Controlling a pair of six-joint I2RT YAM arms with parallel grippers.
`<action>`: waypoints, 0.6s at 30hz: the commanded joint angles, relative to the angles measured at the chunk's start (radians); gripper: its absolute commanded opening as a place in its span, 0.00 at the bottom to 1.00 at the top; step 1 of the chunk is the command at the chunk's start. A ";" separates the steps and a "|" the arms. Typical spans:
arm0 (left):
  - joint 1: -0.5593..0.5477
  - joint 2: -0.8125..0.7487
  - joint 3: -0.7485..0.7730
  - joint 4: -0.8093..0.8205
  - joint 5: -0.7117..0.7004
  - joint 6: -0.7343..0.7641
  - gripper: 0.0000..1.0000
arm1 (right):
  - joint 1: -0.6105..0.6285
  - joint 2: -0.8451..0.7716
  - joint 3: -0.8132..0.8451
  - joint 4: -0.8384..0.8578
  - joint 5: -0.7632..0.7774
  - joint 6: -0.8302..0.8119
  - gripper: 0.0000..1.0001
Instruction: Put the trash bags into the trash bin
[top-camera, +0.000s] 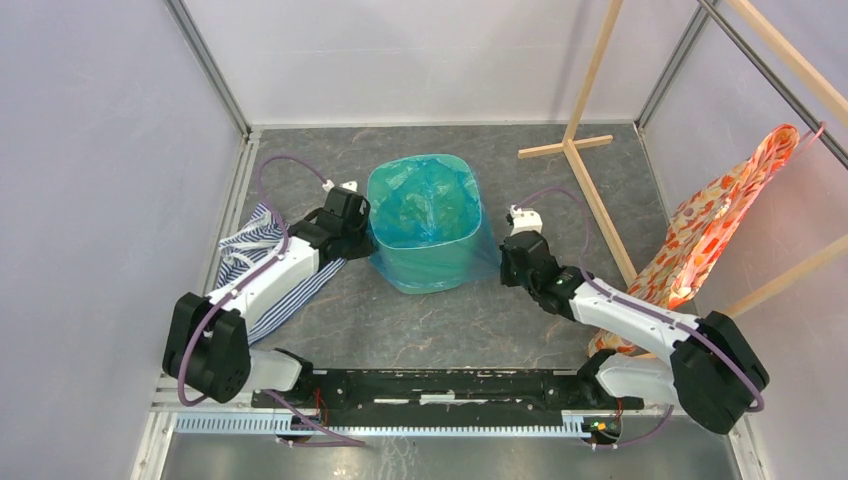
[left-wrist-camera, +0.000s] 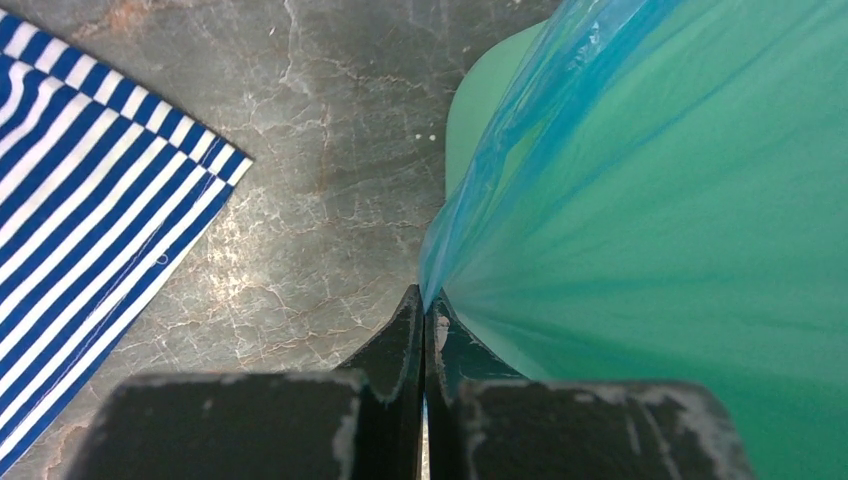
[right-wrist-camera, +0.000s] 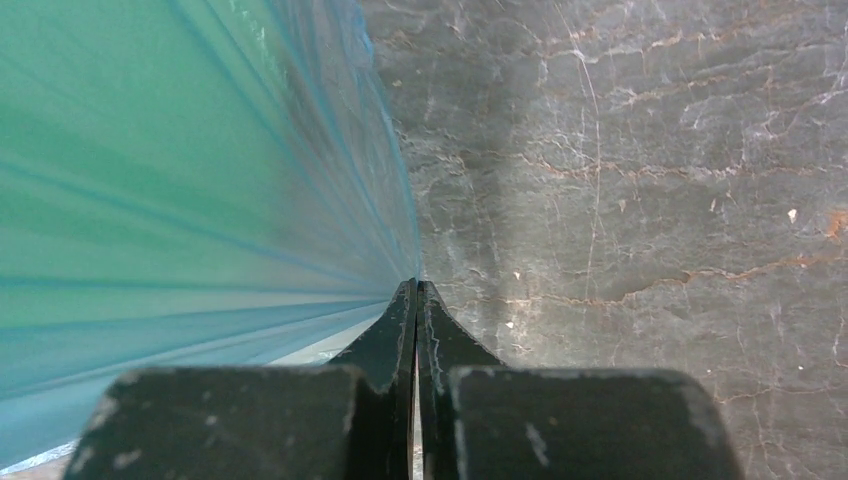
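The mint-green trash bin (top-camera: 430, 272) stands upright mid-table. The translucent light-blue trash bag (top-camera: 420, 208) lines its inside and is folded over the rim, down the outer walls. My left gripper (top-camera: 362, 216) sits against the bin's left side. In the left wrist view that gripper (left-wrist-camera: 428, 300) is shut, pinching a taut edge of the bag (left-wrist-camera: 520, 130) beside a bare patch of the bin (left-wrist-camera: 480, 110). My right gripper (top-camera: 506, 250) is at the bin's right side. In the right wrist view it (right-wrist-camera: 416, 288) is shut on the stretched bag film (right-wrist-camera: 330, 150).
A blue-white striped cloth (top-camera: 262, 270) lies on the table under the left arm and shows in the left wrist view (left-wrist-camera: 90, 230). An orange floral fabric (top-camera: 715, 215) hangs on a wooden rack (top-camera: 590, 150) at the right. Walls enclose the table.
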 joint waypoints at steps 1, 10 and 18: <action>0.006 0.022 -0.027 0.046 -0.014 -0.059 0.02 | 0.008 0.045 0.034 -0.014 0.060 -0.032 0.00; 0.005 0.089 -0.070 0.088 -0.013 -0.080 0.02 | 0.009 0.123 0.042 -0.009 0.095 -0.066 0.00; 0.006 0.142 -0.078 0.110 -0.026 -0.100 0.02 | 0.010 0.199 0.047 0.004 0.130 -0.102 0.00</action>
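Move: I already hold the blue bag's folded-over edge in both shut grippers. The trash bin's middle is some 12 cm to the right of my left hand, about 4 cm ahead and 3 cm above it; from my right hand it is roughly 15 cm left, 7 cm ahead and 5 cm above. The striped cloth lies about 16 cm to my left hand's left, level with it. The wooden leg is about 21 cm right and 15 cm ahead of my right hand. Down along both sides of the bin I keep drawing the bag's edge, gripping it all the while: my left hand sinks about 5 cm nearly straight down, its fingers tipping slightly steeper. My right hand goes down a bit over 4 cm and eases out to the right by nearly 2, rolling some 10 degrees so its left side dips. ##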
